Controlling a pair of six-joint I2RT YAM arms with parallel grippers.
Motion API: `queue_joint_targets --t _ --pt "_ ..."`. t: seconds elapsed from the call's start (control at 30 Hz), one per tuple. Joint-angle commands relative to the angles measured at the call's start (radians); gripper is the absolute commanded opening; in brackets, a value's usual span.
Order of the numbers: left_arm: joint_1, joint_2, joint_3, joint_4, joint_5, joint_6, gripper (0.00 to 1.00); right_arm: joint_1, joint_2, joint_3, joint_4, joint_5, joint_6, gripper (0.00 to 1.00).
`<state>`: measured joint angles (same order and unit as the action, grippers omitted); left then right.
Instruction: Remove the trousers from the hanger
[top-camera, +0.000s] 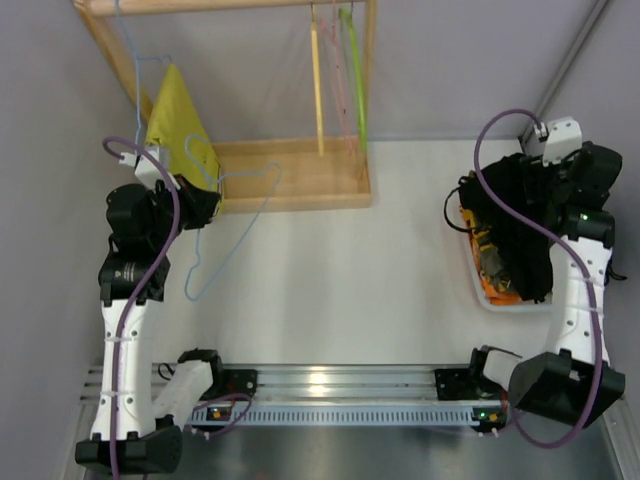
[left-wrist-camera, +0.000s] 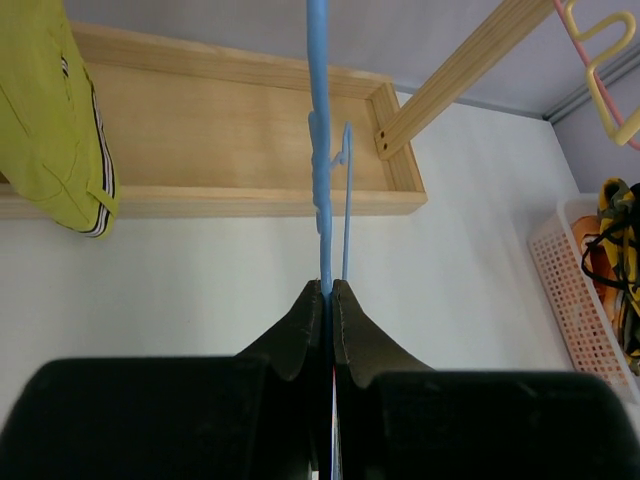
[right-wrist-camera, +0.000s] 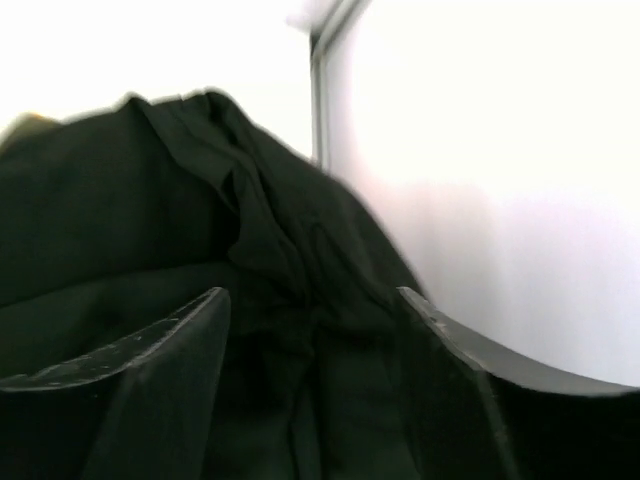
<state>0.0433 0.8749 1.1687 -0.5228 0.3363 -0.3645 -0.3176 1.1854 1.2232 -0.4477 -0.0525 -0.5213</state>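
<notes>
The thin light-blue wire hanger (top-camera: 245, 225) is bare and hangs tilted over the table at the left. My left gripper (top-camera: 203, 207) is shut on its wire. In the left wrist view the hanger (left-wrist-camera: 318, 150) runs straight up out of the closed left gripper (left-wrist-camera: 328, 285). The black trousers (top-camera: 505, 225) lie crumpled over the white basket (top-camera: 478, 290) at the right. My right gripper (top-camera: 522, 195) is just above them. In the right wrist view its fingers stand apart, the right gripper (right-wrist-camera: 312, 295) is open, and the trousers (right-wrist-camera: 150, 200) lie loose beneath.
A wooden rack with a base tray (top-camera: 300, 175) stands at the back left. A yellow-green garment (top-camera: 178, 125) hangs on it from another blue hanger, and yellow, pink and green hangers (top-camera: 335, 80) hang from its rail. The basket (left-wrist-camera: 570, 290) holds orange and yellow items.
</notes>
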Motion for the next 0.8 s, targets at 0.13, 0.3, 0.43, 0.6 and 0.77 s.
queue_joint_targets --t 0.13,0.3,0.43,0.6,0.77 --pt "-0.006 -0.007 0.055 0.070 0.018 0.073 0.00 -0.011 -0.138 0.105 -0.106 -0.101 0.073 0.76" --pt "-0.010 0.015 0.115 0.070 0.036 0.125 0.00 -0.011 -0.214 0.147 -0.157 -0.207 0.128 0.97" --pt "-0.020 0.055 0.177 0.072 0.041 0.137 0.00 -0.011 -0.256 0.189 -0.177 -0.294 0.213 0.99" --pt "-0.075 0.148 0.287 0.072 -0.045 0.166 0.00 -0.011 -0.254 0.260 -0.203 -0.325 0.264 0.99" --pt "-0.262 0.286 0.429 0.072 -0.392 0.275 0.00 -0.011 -0.247 0.297 -0.212 -0.343 0.288 0.99"
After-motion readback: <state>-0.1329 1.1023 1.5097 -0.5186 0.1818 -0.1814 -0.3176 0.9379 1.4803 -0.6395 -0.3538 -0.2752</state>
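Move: The right hand has just let the black trousers go: their heap lies about 3 cm ahead, 3 cm left and 15 cm below, on the basket of clothes. The left hand holds the emptied blue hanger; the middle of the wooden rail is roughly 22 cm ahead, 6 cm right and 15 cm above. The yellow-green garment hangs some 12 cm ahead, 8 cm left and 5 cm lower, and the rack's tray lies 25 cm ahead, 7 cm right and 33 cm down. The right hand climbs away from the trousers by some 15 cm, swinging left and back towards its base as its fingers spread from about two-thirds to fully open and the wrist tips up about 20 degrees. The left hand, its shut fingers still pinching the blue hanger, barely stirs at first, then lifts it about 8 cm and carries it forward and a little right towards the rail, past the yellow-green garment's right side, tilting up slightly. ##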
